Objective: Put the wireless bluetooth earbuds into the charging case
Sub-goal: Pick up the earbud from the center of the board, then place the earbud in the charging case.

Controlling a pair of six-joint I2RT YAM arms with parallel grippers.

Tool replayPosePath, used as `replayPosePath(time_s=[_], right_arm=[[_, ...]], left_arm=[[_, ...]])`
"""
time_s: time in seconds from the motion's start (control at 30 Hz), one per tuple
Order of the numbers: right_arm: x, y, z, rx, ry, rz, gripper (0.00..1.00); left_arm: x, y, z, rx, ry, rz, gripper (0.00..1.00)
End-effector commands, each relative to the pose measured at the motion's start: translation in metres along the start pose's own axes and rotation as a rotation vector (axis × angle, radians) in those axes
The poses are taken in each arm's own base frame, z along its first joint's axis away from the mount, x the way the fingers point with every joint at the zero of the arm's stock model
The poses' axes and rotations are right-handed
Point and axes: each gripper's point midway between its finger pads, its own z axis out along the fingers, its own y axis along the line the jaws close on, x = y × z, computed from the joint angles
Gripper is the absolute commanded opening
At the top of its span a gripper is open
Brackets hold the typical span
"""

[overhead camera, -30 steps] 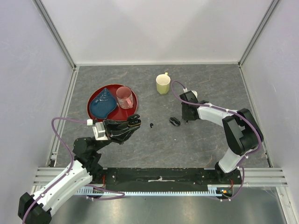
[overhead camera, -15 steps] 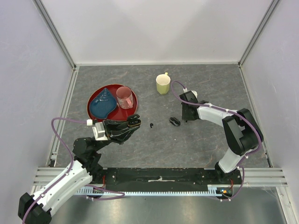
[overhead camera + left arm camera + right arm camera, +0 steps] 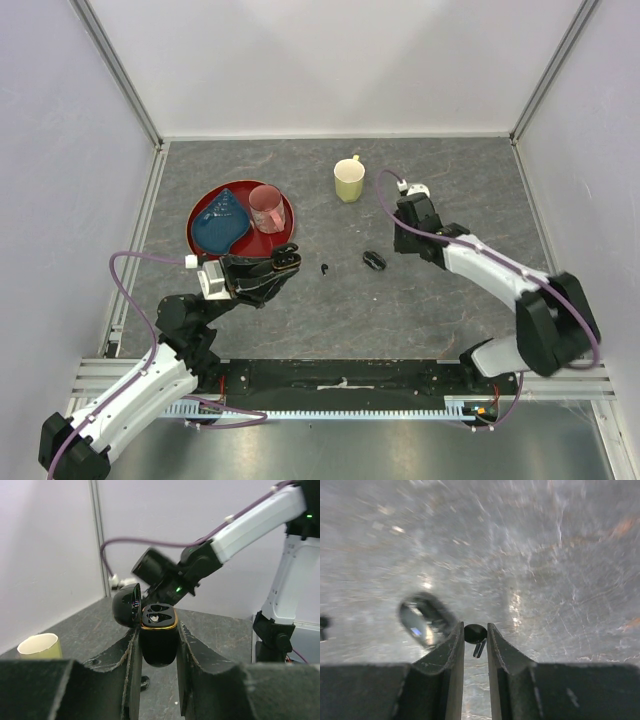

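Note:
The black charging case (image 3: 159, 642) with a gold rim is upright between the fingers of my left gripper (image 3: 157, 630), its lid (image 3: 125, 605) hinged open to the left. In the top view, the left gripper (image 3: 283, 262) holds the case above the table's left-centre. My right gripper (image 3: 475, 629) is shut on a tiny black earbud (image 3: 475, 632), whose short stem points down between the fingertips. In the top view, the right gripper (image 3: 399, 247) hovers right of centre. A second small earbud (image 3: 325, 268) lies on the table between the two grippers.
A larger glossy black oval pod (image 3: 373, 260) lies just left of the right gripper, blurred in the right wrist view (image 3: 424, 620). A yellow mug (image 3: 348, 181) stands behind it. At the left is a red plate (image 3: 203, 240) with a blue dish and a pink cup (image 3: 266, 208).
The right gripper narrowed onto the earbud. The right arm then swung, its elbow moving out to the right and its wrist rising. The left arm and case have not moved.

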Motion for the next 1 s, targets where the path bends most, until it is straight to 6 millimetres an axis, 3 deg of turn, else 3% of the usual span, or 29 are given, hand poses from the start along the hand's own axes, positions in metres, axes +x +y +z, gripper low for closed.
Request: replayPosePath(time_s=[0.0, 0.13, 0.43, 0.7, 0.97], right_arm=[[-0.065, 0.027, -0.057, -0.127, -0.297, -0.032, 0.00], [-0.093, 0.047, -0.114, -0.223, -0.477, -0.047, 0.00], [-0.135, 0.101, -0.241, -0.535, -0.787, -0.041, 0.00], [-0.140, 0.141, -0.291, -0.697, -0.856, -0.061, 0.00], [-0.127, 0.176, -0.313, -0.777, -0.886, -0.117, 0.00]], left_arm=[[-0.009, 0.007, 0.003, -0.040, -0.035, -0.004, 0.02], [-0.008, 0.009, 0.005, -0.045, -0.042, -0.015, 0.02], [-0.008, 0.005, 0.010, -0.007, -0.058, -0.015, 0.02], [-0.005, 0.003, 0.013, 0.010, -0.041, -0.024, 0.02], [-0.002, 0.006, 0.014, 0.003, -0.031, -0.017, 0.02]])
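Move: The open charging case I'm bringing the earbud to sits in my left fingers, practically at that hand's own pinch point. From my right hand, already holding the black earbud clear of the table, the charging case is roughly 24 cm left, 18 cm back and 25 cm higher. Below my right hand, the black oval case lies 6 cm left and 1 cm ahead; a loose earbud is some 17 cm left and 1 cm back, and the green mug 11 cm left and 17 cm ahead. I sweep my right hand quickly up about 30 cm, mostly early on, bearing left some 14 cm and then back towards the open charging case, keeping the earbud pinched. The wrist tips up from steeply down to about level and swings round to point forward-left. My left hand keeps its grip on the charging case and eases forward a little. ##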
